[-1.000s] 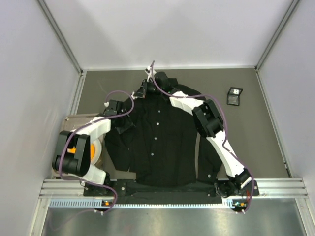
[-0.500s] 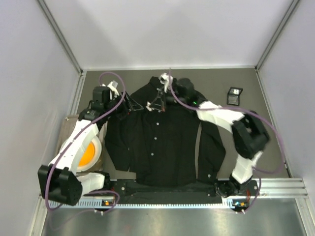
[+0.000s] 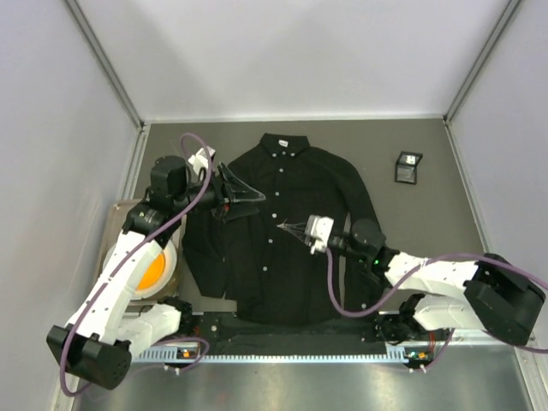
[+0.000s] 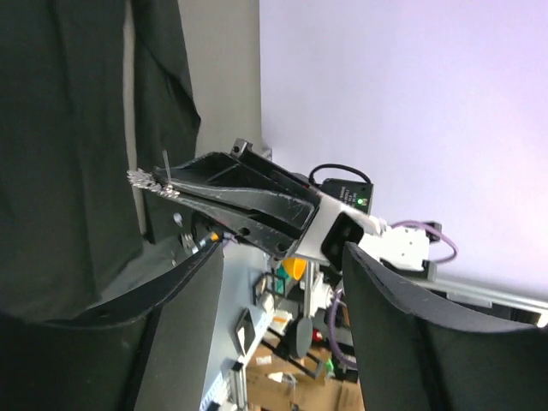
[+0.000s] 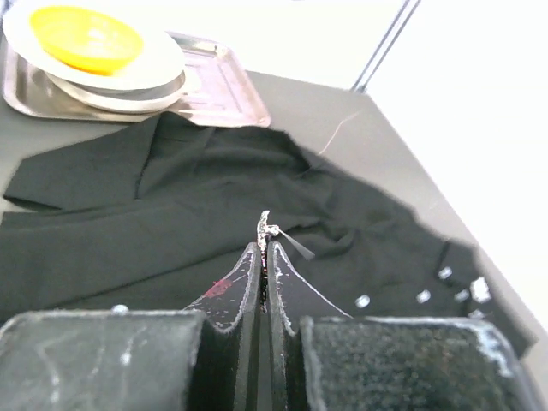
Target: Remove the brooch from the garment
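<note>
The garment [image 3: 287, 257], a black button-up shirt, lies flat on the table, collar at the far end. My right gripper [image 3: 286, 226] hovers over the shirt's chest, shut on the brooch [image 5: 266, 225], a tiny silvery-white jagged ornament that sticks out past its fingertips. The left wrist view shows the same brooch [image 4: 151, 181] at the tip of those closed fingers, clear of the garment [image 4: 68, 128]. My left gripper [image 3: 242, 205] is above the shirt's left shoulder, open, with nothing between its fingers [image 4: 175, 295].
A small black box [image 3: 408, 167] lies at the back right. A metal tray [image 3: 120, 212] at the left edge holds a white plate with an orange piece [image 3: 151, 267]; both also show in the right wrist view, tray [image 5: 218, 86] and plate [image 5: 94, 51].
My right gripper has drawn back from the collar to above the shirt's middle, still shut on the brooch. My left gripper has opened wider and lifted off the shirt.
</note>
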Robot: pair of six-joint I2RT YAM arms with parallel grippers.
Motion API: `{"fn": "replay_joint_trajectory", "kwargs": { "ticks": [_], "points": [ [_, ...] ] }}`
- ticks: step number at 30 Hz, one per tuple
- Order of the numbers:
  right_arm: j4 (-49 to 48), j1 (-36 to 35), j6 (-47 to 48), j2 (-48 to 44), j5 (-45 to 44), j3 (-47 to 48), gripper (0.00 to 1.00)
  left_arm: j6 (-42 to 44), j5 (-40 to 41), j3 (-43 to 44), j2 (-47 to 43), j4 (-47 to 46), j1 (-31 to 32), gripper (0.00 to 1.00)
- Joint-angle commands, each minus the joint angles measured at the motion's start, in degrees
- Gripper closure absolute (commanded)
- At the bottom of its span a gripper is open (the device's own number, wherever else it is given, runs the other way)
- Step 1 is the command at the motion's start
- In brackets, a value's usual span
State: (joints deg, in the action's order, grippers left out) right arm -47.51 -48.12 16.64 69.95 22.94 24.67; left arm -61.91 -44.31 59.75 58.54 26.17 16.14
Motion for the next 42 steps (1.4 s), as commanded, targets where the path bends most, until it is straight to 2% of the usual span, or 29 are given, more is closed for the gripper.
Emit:
{"fn": "replay_joint_trajectory", "kwargs": {
  "ticks": [1,4,9,13,18,21,27,33,37,38,40,42],
  "points": [
    [-11.8,-8.1,24.5,-2.9,-12.2,-2.0,1.00,-5.7,2.6,-1.9,-3.5,1.1,4.5,0.38],
    [-11.7,-13.6,35.9,-2.6,-20.1,-2.1,1.00,-5.1,6.7,-1.5,-4.0,2.9,7.5,0.38],
    [-17.9,-16.7,47.1,-0.3,-27.4,-2.2,1.00,-4.8,11.1,-1.7,-2.6,3.9,11.6,0.42],
    [-16.7,-17.3,47.3,-0.3,-27.4,-1.5,1.00,-4.7,13.7,-2.2,-1.9,3.4,13.4,0.46],
    [-21.6,-19.2,48.5,2.1,-29.1,-1.7,1.00,-4.7,14.7,-2.1,0.2,2.5,14.9,0.51],
    [-22.3,-19.6,48.0,2.6,-29.2,-1.6,1.00,-4.6,16.4,-2.4,0.9,2.4,15.2,0.59],
    [-23.5,-20.0,47.3,3.3,-29.1,-1.8,1.00,-4.9,18.1,-2.5,1.1,1.3,15.5,0.67],
    [-24.2,-20.0,46.5,3.3,-28.7,-2.3,1.00,-4.6,17.9,-2.9,2.2,0.6,15.7,0.69],
    [-24.0,-20.3,45.9,3.5,-28.6,-2.2,1.00,-4.9,16.7,-3.9,2.6,-1.6,16.0,0.80],
    [-23.7,-20.3,45.8,3.4,-28.7,-2.2,1.00,-4.6,16.8,-4.1,2.5,-1.8,16.0,0.98],
    [-22.9,-20.5,45.1,3.3,-28.8,-2.3,0.99,-3.2,17.0,-4.5,2.2,-1.9,16.0,1.00],
    [-21.9,-20.7,43.3,2.1,-28.7,-3.4,0.92,-1.7,17.9,-4.7,1.4,-2.6,16.0,1.00]
  ]
}}
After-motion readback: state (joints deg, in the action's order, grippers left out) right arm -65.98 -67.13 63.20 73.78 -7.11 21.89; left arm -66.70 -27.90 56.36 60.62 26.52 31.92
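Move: From my right hand, the brooch clamped in its fingertips is about 3 cm left and 1 cm forward, level with it; my open left fingers, where I take it, are some 10 cm left, 2 cm forward and 11 cm higher. For my left hand the brooch is roughly 7 cm right, 1 cm back and 11 cm below. The shirt's middle lies some 8 cm forward, 7 cm right and 28 cm below my left hand. I lift the brooch about 6 cm with my right hand, keeping its fingers shut and rolling the wrist some 45 degrees so its front side turns up. Meanwhile my left hand goes back and right, then down about 5 cm to meet the brooch, narrowing its fingers on the way; with both hands nearly still, I shut them on the brooch's free part beside the right tips. ##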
